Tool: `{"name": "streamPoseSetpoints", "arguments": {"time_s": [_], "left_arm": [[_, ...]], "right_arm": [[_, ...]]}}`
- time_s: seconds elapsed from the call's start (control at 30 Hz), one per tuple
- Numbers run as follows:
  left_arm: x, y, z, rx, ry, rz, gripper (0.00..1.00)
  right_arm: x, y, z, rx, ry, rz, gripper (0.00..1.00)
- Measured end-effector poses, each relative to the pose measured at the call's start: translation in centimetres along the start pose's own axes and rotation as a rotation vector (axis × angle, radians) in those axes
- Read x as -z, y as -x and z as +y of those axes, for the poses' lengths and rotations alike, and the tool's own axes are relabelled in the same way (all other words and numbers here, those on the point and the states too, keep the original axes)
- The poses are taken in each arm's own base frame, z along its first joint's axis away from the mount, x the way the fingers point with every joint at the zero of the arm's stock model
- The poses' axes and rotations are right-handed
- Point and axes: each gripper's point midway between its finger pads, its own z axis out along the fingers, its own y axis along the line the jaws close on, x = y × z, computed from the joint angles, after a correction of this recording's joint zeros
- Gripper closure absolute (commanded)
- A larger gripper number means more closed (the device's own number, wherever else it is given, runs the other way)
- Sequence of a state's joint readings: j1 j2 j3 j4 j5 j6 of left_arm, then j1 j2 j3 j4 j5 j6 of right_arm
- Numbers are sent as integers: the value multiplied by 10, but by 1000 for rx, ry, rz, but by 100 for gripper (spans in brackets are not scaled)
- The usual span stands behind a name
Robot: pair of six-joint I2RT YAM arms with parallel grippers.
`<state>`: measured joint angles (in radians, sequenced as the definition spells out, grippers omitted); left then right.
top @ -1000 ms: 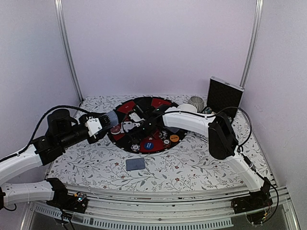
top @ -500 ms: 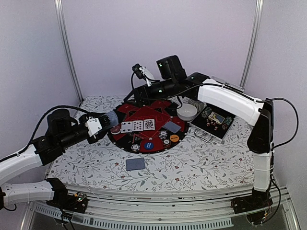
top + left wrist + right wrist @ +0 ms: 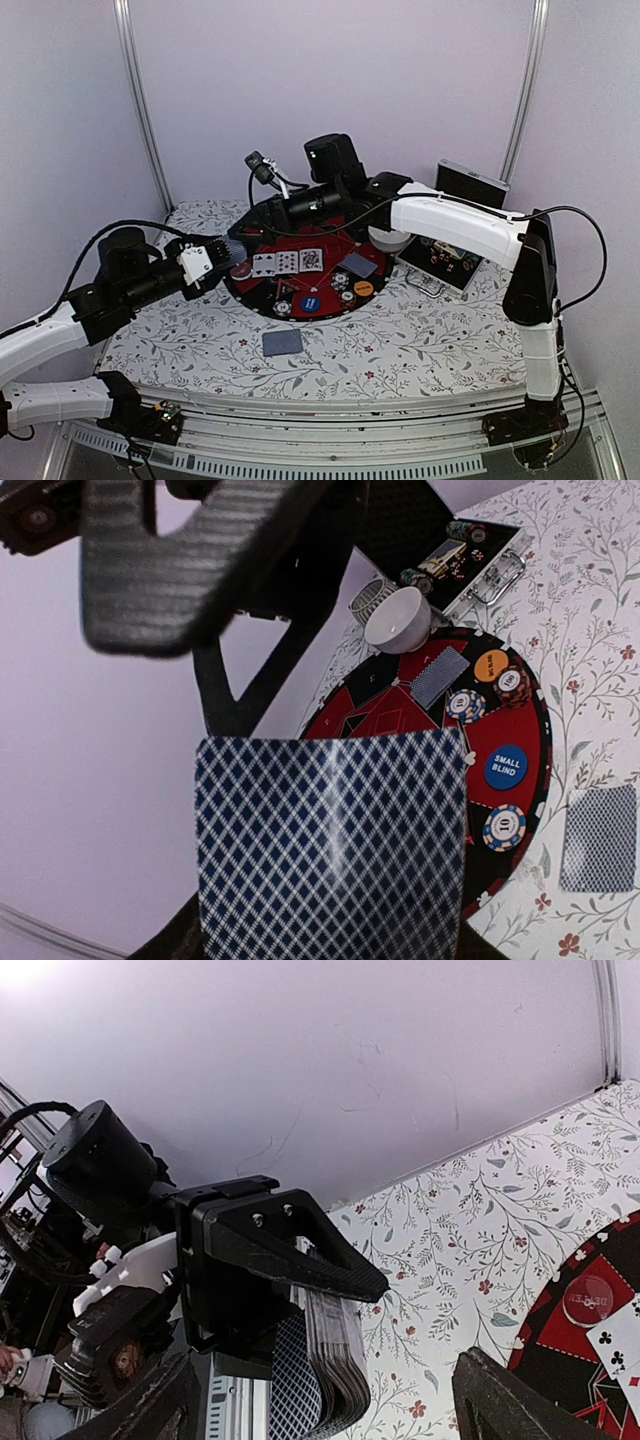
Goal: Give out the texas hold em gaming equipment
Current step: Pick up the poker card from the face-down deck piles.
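Note:
My left gripper [image 3: 228,247] is shut on a deck of playing cards [image 3: 330,840] with blue-diamond backs, held at the left rim of the round black-and-red board [image 3: 262,296]. My right gripper [image 3: 255,222] is open and empty, reaching over the board toward the deck [image 3: 335,1360], its fingers [image 3: 140,1400] wide apart on either side. Three face-up cards [image 3: 285,262], a face-down card [image 3: 360,265], striped chips [image 3: 503,827], a blue disc [image 3: 311,301], an orange disc [image 3: 363,288] and a red disc [image 3: 241,270] lie on the board. Another face-down card [image 3: 282,343] lies on the tablecloth.
A white bowl [image 3: 400,620] stands at the board's back right, partly under the right arm. An open silver-edged black case [image 3: 445,255] with chips sits further right, its lid [image 3: 468,185] upright. The booth walls stand close on three sides.
My right arm lifted off the board, uncovering the three face-up cards, then swung left and down toward the deck. My left gripper has held still with the deck.

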<state>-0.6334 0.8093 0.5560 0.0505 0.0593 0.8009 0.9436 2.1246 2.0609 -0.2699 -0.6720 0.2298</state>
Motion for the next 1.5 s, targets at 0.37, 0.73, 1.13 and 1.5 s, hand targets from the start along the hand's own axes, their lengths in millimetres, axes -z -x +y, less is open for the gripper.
{"name": "streamPoseSetpoints", "arguments": {"time_s": [0.37,0.73,1.13,1.5], "left_arm": [[0,0,0,0,0,0,46],[-1,-9,-6,2,-13,30,46],[-1,-9,-6,1,-11,28,46],[-1,-7,-6,1,-14,18,46]], "right_arm": [[-27,-30,-21,-78,9,56,15],[-32,-41,-48,-91,-143,73,19],[-21,-37,-38,-42,-166,91,40],[-19,-37,-27,-46,-120,106,47]]}}
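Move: The face-down deck is held in the left hand, its middle about 2 cm ahead and 2 cm to the right of that hand point, patterned back turned towards the robot. From the right hand, that deck lies about 5 cm left, 1 cm back and 6 cm below. Some 29 cm below the right hand are the face-up cards, 10 cm ahead and 4 cm right, the clear disc, 8 cm ahead and 8 cm left, and the table deck, 11 cm back and 3 cm right. The right hand, fingers pointing left, sinks about 6 cm onto the free end of the deck in the left hand, edging some 2 cm forward and left on the way while its fingers tip a little further down, then eases back and up by about 1.5 cm. As it draws back it closes its wide-open fingers to roughly half, one finger ending over the deck's patterned back and the other standing clear on the far side, while the left hand keeps its grip on the deck and dips about 1 cm under the contact. ##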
